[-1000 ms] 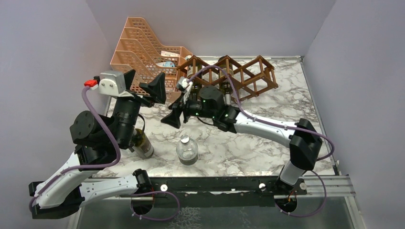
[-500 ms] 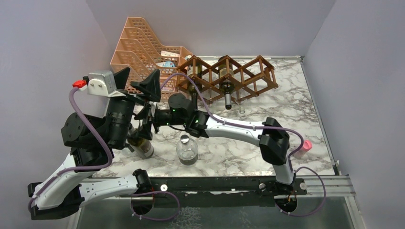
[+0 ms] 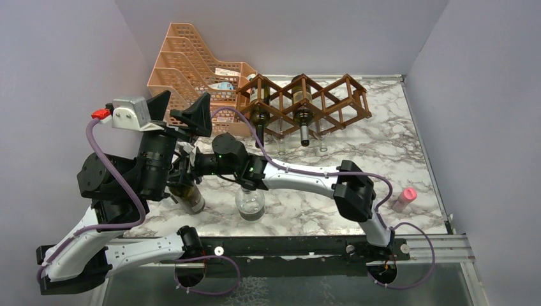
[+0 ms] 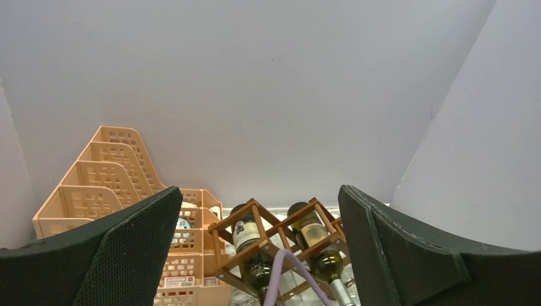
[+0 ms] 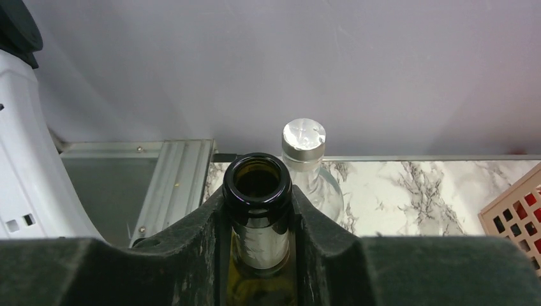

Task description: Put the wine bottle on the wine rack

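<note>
The wine bottle [image 3: 192, 197], dark green with a pale label, stands near the table's front left, half hidden by my left arm. My right gripper [image 3: 183, 173] has reached across to it. In the right wrist view my right gripper [image 5: 258, 213] is shut on the bottle's open neck [image 5: 257, 185], just below the lip. The reddish-brown wine rack [image 3: 333, 102] lies at the back centre with two bottles [image 3: 259, 109] in it. My left gripper [image 3: 180, 107] hangs open and empty above the bottle, facing the wine rack [image 4: 251, 204].
A clear glass bottle [image 3: 250, 201] with a silver cap [image 5: 304, 137] stands right beside the held bottle. The peach perforated file tray [image 3: 185, 64] sits at the back left. A small pink object [image 3: 404, 199] stands near the right front edge.
My right arm swept left from the rack to the bottle and its jaws closed on the neck. My left arm shifted slightly left, its gripper still open.
</note>
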### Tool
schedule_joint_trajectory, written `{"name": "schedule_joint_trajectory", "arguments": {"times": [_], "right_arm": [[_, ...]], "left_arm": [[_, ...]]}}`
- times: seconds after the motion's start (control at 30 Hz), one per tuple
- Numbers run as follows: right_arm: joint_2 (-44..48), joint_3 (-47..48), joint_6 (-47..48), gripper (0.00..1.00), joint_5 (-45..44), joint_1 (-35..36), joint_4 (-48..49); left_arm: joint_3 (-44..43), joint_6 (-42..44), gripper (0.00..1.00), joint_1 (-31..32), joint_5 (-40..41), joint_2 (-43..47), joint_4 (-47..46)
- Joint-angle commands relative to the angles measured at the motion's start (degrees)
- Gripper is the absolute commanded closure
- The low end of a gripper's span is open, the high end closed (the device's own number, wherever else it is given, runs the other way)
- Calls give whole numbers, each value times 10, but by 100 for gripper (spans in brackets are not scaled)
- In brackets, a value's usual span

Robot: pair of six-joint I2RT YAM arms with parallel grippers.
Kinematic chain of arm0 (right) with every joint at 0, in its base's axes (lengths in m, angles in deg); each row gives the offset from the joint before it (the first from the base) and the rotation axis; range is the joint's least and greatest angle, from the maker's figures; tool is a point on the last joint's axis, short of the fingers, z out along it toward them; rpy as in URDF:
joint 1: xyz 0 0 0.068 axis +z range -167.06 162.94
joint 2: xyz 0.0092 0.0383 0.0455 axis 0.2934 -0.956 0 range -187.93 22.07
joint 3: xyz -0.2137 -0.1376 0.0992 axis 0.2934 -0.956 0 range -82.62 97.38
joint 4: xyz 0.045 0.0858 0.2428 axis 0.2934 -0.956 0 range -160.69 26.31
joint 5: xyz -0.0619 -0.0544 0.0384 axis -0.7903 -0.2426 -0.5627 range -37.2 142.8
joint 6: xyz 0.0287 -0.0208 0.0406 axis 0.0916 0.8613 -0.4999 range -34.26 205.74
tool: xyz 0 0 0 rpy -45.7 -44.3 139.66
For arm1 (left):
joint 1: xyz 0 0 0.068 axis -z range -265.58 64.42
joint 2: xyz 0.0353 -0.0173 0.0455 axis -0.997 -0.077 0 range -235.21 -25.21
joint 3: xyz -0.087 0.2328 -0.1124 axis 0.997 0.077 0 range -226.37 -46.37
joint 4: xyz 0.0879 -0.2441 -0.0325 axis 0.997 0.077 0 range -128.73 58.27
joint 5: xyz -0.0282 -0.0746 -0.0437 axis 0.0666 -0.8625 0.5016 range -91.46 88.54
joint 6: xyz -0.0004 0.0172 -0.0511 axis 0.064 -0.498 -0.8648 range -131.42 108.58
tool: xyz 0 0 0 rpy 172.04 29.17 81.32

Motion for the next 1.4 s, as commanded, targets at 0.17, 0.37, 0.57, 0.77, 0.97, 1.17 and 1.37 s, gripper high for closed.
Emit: {"name": "schedule_joint_trajectory", "arguments": {"times": [0.17, 0.37, 0.57, 0.77, 0.97, 1.17, 1.37], "right_arm": [[81, -71, 70, 90, -102, 12, 78], [128, -117, 74, 99, -169, 12, 105], [185, -179, 70, 99, -254, 12, 103], [252, -255, 62, 99, -337, 12, 80], [329, -334, 55, 99, -422, 11, 42], [434, -411, 26, 99, -487, 11, -33], [543, -490, -22, 98, -561, 11, -115]], "left_arm": [[-7, 11, 1, 2, -8, 9, -4], [-7, 7, 1, 2, -10, 6, 5], [-2, -14, 1, 2, -20, 9, 24], [16, -46, 1, 2, -37, 9, 42], [37, -76, 1, 2, -55, 9, 54], [55, -104, 1, 2, -74, 11, 58], [89, -128, 1, 2, -91, 12, 46]]}}
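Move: The right hand already grips the standing wine bottle by its neck; the wine rack's middle lies about 32 cm ahead, 37 cm to the right and 15 cm below. A capped clear bottle stands some 19 cm to the right and 4 cm back, and a round clear bottle about 13 cm to the left and 4 cm ahead. From the left hand the rack is about 27 cm ahead, 28 cm right and well below. Keep the right fingers pinched on the wine bottle's neck and carry it about 25 cm to the right at an almost unchanged height, easing some 5 cm forward early on, past the far side of the capped clear bottle towards the rack. Swing the wrist some 45 degrees clockwise on the way. Late on, let the open, empty left hand sink and drift right about 5 cm. ##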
